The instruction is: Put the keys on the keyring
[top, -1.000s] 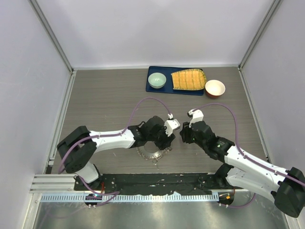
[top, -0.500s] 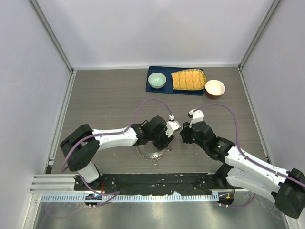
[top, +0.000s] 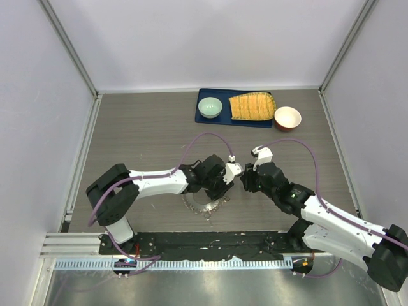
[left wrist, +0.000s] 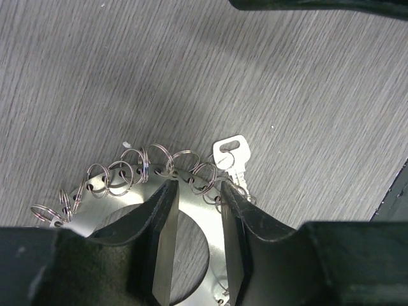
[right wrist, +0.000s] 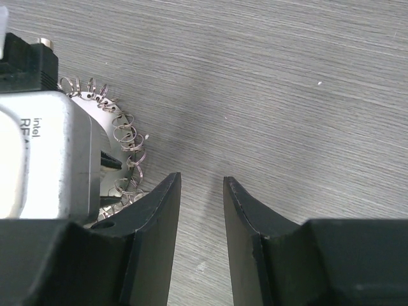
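The keyring (left wrist: 131, 182) (top: 203, 204), a flat grey metal disc fringed with small wire rings, lies on the table and shows under the left arm. A small silver key (left wrist: 231, 155) lies at its far rim, touching one of the small rings. My left gripper (left wrist: 196, 188) hovers over that rim, open, its narrow gap straddling the small rings beside the key. My right gripper (right wrist: 201, 182) is open over bare table just right of the keyring (right wrist: 121, 137), with nothing between its fingers. In the top view both grippers, left (top: 227, 185) and right (top: 244, 183), nearly meet, and the key is hidden.
A blue tray (top: 220, 121) at the back holds a pale green bowl (top: 210, 106) and a yellow ribbed mat (top: 252, 106). A red-rimmed bowl (top: 287, 118) stands to its right. The left wrist's camera housing (right wrist: 38, 159) fills the left of the right wrist view.
The left arm's elbow has shifted right and its wrist has edged over the keyring's rim, with the jaws narrowing. The right arm has not moved.
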You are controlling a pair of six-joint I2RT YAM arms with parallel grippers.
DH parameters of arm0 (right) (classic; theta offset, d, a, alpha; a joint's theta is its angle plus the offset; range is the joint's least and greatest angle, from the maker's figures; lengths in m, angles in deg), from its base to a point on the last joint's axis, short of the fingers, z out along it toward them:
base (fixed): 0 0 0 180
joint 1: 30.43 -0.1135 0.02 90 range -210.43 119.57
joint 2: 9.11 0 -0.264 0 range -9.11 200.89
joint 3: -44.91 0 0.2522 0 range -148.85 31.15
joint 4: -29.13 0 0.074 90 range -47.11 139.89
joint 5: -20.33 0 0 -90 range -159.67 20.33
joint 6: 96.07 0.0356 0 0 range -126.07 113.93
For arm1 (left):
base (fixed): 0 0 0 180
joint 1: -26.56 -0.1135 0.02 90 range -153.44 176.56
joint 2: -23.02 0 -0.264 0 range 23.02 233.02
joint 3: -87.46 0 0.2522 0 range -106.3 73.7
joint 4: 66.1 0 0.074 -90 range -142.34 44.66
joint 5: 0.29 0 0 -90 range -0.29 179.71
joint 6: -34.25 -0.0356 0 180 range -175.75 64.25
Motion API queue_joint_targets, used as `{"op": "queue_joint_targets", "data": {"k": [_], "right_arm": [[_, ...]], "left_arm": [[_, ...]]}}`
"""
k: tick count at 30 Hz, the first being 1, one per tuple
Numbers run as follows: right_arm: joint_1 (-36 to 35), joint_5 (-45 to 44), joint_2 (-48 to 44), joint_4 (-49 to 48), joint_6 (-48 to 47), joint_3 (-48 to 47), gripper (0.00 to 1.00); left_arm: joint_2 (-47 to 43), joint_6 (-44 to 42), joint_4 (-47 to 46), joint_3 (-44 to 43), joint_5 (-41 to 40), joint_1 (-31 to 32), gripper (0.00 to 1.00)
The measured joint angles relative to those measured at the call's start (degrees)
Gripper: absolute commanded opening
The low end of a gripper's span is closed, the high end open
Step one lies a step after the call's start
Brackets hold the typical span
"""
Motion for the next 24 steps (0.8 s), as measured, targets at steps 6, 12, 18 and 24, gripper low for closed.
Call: {"op": "queue_joint_targets", "data": {"k": [6, 12, 18, 24], "right_arm": [[0.0, 0.3, 0.0, 0.0, 0.0, 0.0, 0.39], [0.0, 0.6, 0.0, -0.2, 0.0, 0.2, 0.39], [0.0, 1.1, 0.0, -0.4, 0.0, 0.2, 0.39], [0.0, 2.0, 0.2, -0.5, 0.0, 0.3, 0.39]], "left_arm": [[0.5, 0.0, 0.2, 0.0, 0.5, 0.0, 0.34], [1.5, 0.1, 0.2, 0.0, 0.5, 0.0, 0.34], [1.8, 0.5, 0.0, 0.0, 0.3, 0.0, 0.24], [1.9, 1.2, -0.6, 0.0, 0.5, 0.0, 0.04]]}}
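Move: The small wire ring I'm after, on the rim of the metal plate, lies almost under my left fingertips, about 1 cm to the right and 2 cm down. The key is about 3 cm right and 1 cm back from my left hand, at that same low level. The plate's middle is some 4 cm to its left, level fore and aft. From my idle right hand the small ring is some 10 cm left, 3 cm back and 9 cm below. I ease my left hand down a little over 1 cm onto the rim of the plate beside the key, fingertips angled down and to the right, the wrist hardly turning. Once low, I hold there and close the part-open fingers to nearly shut, pinching the one small wire ring between the tips. ##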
